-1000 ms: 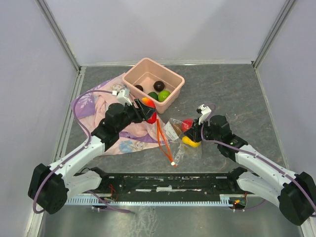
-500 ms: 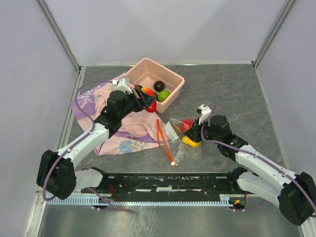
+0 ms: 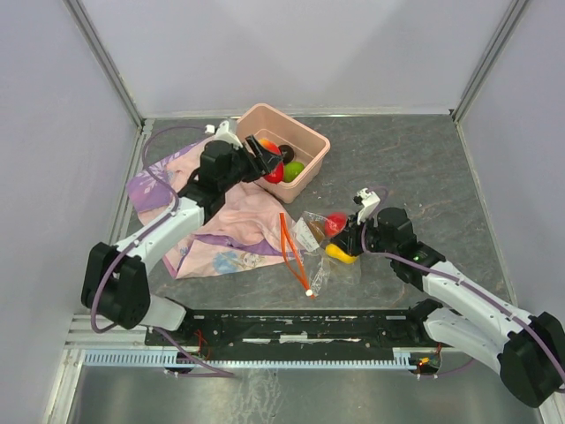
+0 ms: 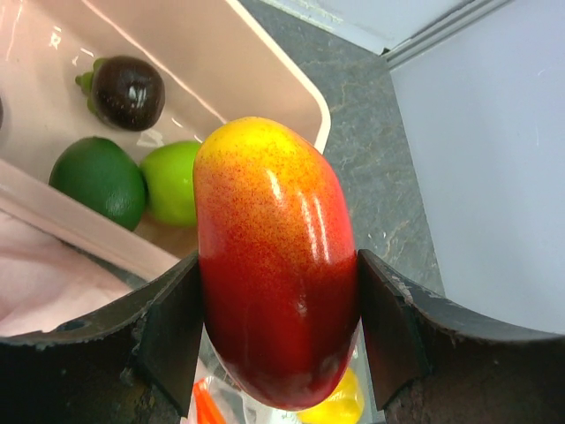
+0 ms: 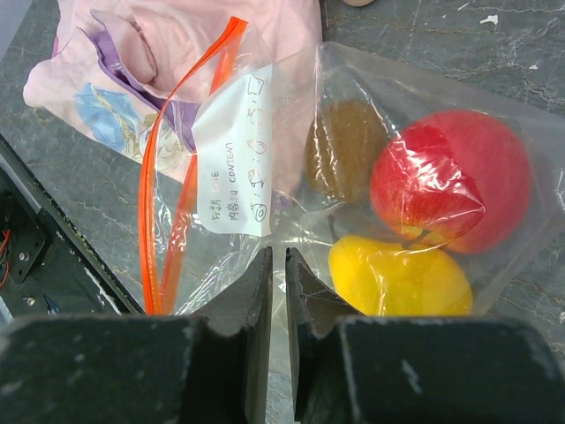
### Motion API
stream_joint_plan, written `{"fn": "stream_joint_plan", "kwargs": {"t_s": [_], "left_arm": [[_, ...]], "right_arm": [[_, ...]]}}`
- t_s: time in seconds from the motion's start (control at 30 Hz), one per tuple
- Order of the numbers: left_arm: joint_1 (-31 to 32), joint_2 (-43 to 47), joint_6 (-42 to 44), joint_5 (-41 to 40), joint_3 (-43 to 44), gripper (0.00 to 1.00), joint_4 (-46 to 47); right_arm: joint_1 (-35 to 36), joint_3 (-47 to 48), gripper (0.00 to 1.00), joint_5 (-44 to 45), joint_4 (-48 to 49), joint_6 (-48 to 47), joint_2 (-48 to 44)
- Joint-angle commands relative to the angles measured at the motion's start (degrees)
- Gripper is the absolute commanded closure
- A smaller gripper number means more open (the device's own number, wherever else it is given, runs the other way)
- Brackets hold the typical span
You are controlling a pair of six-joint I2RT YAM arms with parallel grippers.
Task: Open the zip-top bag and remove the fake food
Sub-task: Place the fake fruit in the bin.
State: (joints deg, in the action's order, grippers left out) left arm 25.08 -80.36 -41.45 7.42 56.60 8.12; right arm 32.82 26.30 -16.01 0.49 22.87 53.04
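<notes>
The clear zip-top bag lies open in mid-table, its orange zip strip spread towards the cloth. Inside it are fake food pieces: a red apple, a yellow fruit and a brown one. My right gripper is shut on the bag's thin plastic beside the yellow fruit. A red-and-yellow mango is clamped in my left gripper, which hangs over the near-left rim of the salmon-pink tub.
The tub holds a dark purple fruit, a dark green one and a lime-green one. A pink-and-purple printed cloth lies left of the bag, under my left arm. Grey walls enclose the table.
My left arm has carried the mango away from the cloth, straight back, to the tub. The right arm and the bag have stayed still.
</notes>
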Motion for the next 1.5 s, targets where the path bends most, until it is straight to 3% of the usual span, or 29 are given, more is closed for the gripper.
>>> {"fn": "stream_joint_plan", "kwargs": {"t_s": [0.0, 0.63, 0.73, 0.83, 0.87, 0.93, 1.07, 1.27, 1.47], "left_arm": [[-0.3, -3.4, 2.2, -2.7, 6.7, 0.76, -2.3], [-0.3, -17.9, 3.7, -11.3, 25.2, 0.72, -16.8], [-0.3, -19.6, 5.6, -9.5, 27.6, 0.65, -18.2], [-0.3, -20.9, 5.5, -10.2, 29.6, 0.50, -19.9], [-0.4, -21.3, 5.3, -10.9, 30.4, 0.41, -20.4], [-0.3, -21.8, 4.8, -13.2, 31.6, 0.02, -21.3], [-0.4, -21.3, 4.8, -17.4, 33.1, 0.01, -21.0], [-0.4, -17.7, 5.2, -17.0, 32.5, 0.01, -17.8], [-0.3, -9.6, 7.7, -15.1, 23.9, 0.00, -9.1]], "right_arm": [[-0.5, -0.5, 0.82, -0.1, 1.0, -0.2, -1.5], [-1.0, -1.0, 0.81, 0.1, 0.6, -0.4, -2.7], [-1.1, -0.9, 0.81, 0.0, 0.6, -0.4, -2.8], [-1.2, -1.1, 0.81, -0.1, 0.6, -0.4, -2.8], [-1.1, -1.0, 0.81, -0.1, 0.6, -0.3, -2.9], [-1.1, -1.0, 0.81, -0.1, 0.4, -0.3, -3.1], [-1.2, -1.2, 0.81, 0.0, 0.1, -0.4, -3.5], [-1.3, -1.0, 0.81, 0.1, -0.8, -0.6, -4.4], [-1.5, -0.7, 0.79, 0.2, -1.3, -0.7, -5.0]]}}
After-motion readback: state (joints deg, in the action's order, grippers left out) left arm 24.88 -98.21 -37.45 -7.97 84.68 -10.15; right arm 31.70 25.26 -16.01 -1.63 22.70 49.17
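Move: The left hand, already holding the red-and-yellow mango, is over the bin's near side; the bin's middle lies about 7 cm ahead, 1 cm to its right and 17 cm below. On the floor inside, some 20 cm down, the avocado is about 6 cm ahead and 1 cm right, the lime 6 cm ahead and 5 cm right, the dark round fruit 10 cm ahead and 3 cm right. From the right hand, the bin's middle is some 24 cm ahead, 17 cm left and 7 cm lower. Forward over the bin goes the left hand, about 8 cm, slowing and sinking some 3 cm as the wrist tips its fingers down and rolls its left side up, each by roughly 10 degrees. Its fingers then spread wide and let go of the mango above the bin floor, and the empty hand lifts about 4 cm, still over the bin. ##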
